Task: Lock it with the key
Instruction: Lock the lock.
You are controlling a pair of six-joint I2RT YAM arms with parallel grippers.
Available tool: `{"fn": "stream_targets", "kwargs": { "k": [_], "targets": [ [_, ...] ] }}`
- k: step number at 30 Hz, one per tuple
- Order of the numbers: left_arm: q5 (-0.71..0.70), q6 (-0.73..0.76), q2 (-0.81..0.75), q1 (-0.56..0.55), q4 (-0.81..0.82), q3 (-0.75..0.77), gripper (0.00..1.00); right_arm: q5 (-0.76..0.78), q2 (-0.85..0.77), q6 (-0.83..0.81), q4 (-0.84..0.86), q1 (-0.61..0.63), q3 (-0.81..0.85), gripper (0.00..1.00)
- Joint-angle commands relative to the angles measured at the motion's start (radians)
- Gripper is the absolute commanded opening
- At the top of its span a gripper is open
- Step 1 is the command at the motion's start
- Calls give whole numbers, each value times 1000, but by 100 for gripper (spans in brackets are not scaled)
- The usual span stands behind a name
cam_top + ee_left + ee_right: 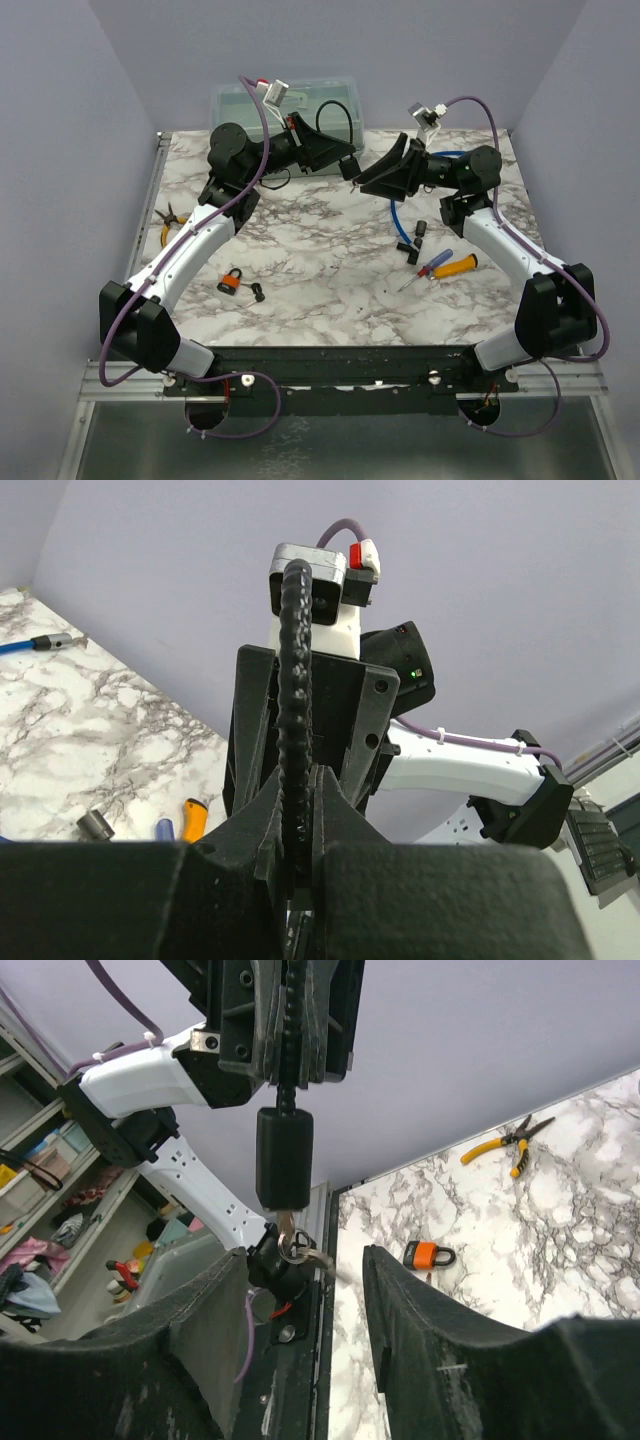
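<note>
My left gripper is shut on the ribbed black cable of a cable lock, held above the back of the table. In the right wrist view the lock's black barrel hangs below those fingers, pointing at my right gripper. A key sticks out of the barrel's end, with a key ring dangling from it. My right gripper is open, its fingers on either side of the key without touching it. From above, the left gripper and right gripper nearly meet.
An orange padlock lies at front left beside small black parts. Yellow-handled pliers lie at the left edge. Screwdrivers, a blue cable and black sockets are on the right. A clear bin stands at the back.
</note>
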Motion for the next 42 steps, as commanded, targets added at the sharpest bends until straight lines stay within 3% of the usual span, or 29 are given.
{"fn": "stream_targets", "kwargs": {
  "k": [1,16,22,31,42],
  "targets": [
    [-22,6,7,-16,44,-8,0,29,22,-52,-16,21,45,52],
    [-83,47,4,-21,44,-25,0,31,13,-68,-14,53,37,21],
    [-111,89,-7,-21,34,-47,0,44,6,-123,-78,55,57,1],
    [-194,138,-18,-21,2,-52,0,138,-41,-441,-406,70,71,0],
    [-209,56,23,21,64,-6,0,225,-94,-581,-569,74,21,0]
  ]
}}
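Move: The key sticks out of the underside of the black cable lock, about 2 cm to the left of the open right fingers, level with them in depth and roughly 1 cm higher. Above the key, the lock body sits some 2 cm ahead, 2 cm left and 3 cm above the right hand, and the cable loop about 4 cm ahead, 5 cm left and 13 cm up. From the left hand, which already grips the cable, the key lies roughly 3 cm back, 1 cm right and 6 cm below. The right hand eases about 1.5 cm left towards the lock the left hand is holding, and its fingers close from half open to nearly shut, pinching the key at the lock's lower end. Then both hands carry lock and key together, the left going about 3 cm forward and 3 cm down and swinging some 10 degrees counter-clockwise with its grip on the cable kept, while the right goes about 2.5 cm forward and as far down, swinging about 10 degrees clockwise and tipping slightly. ##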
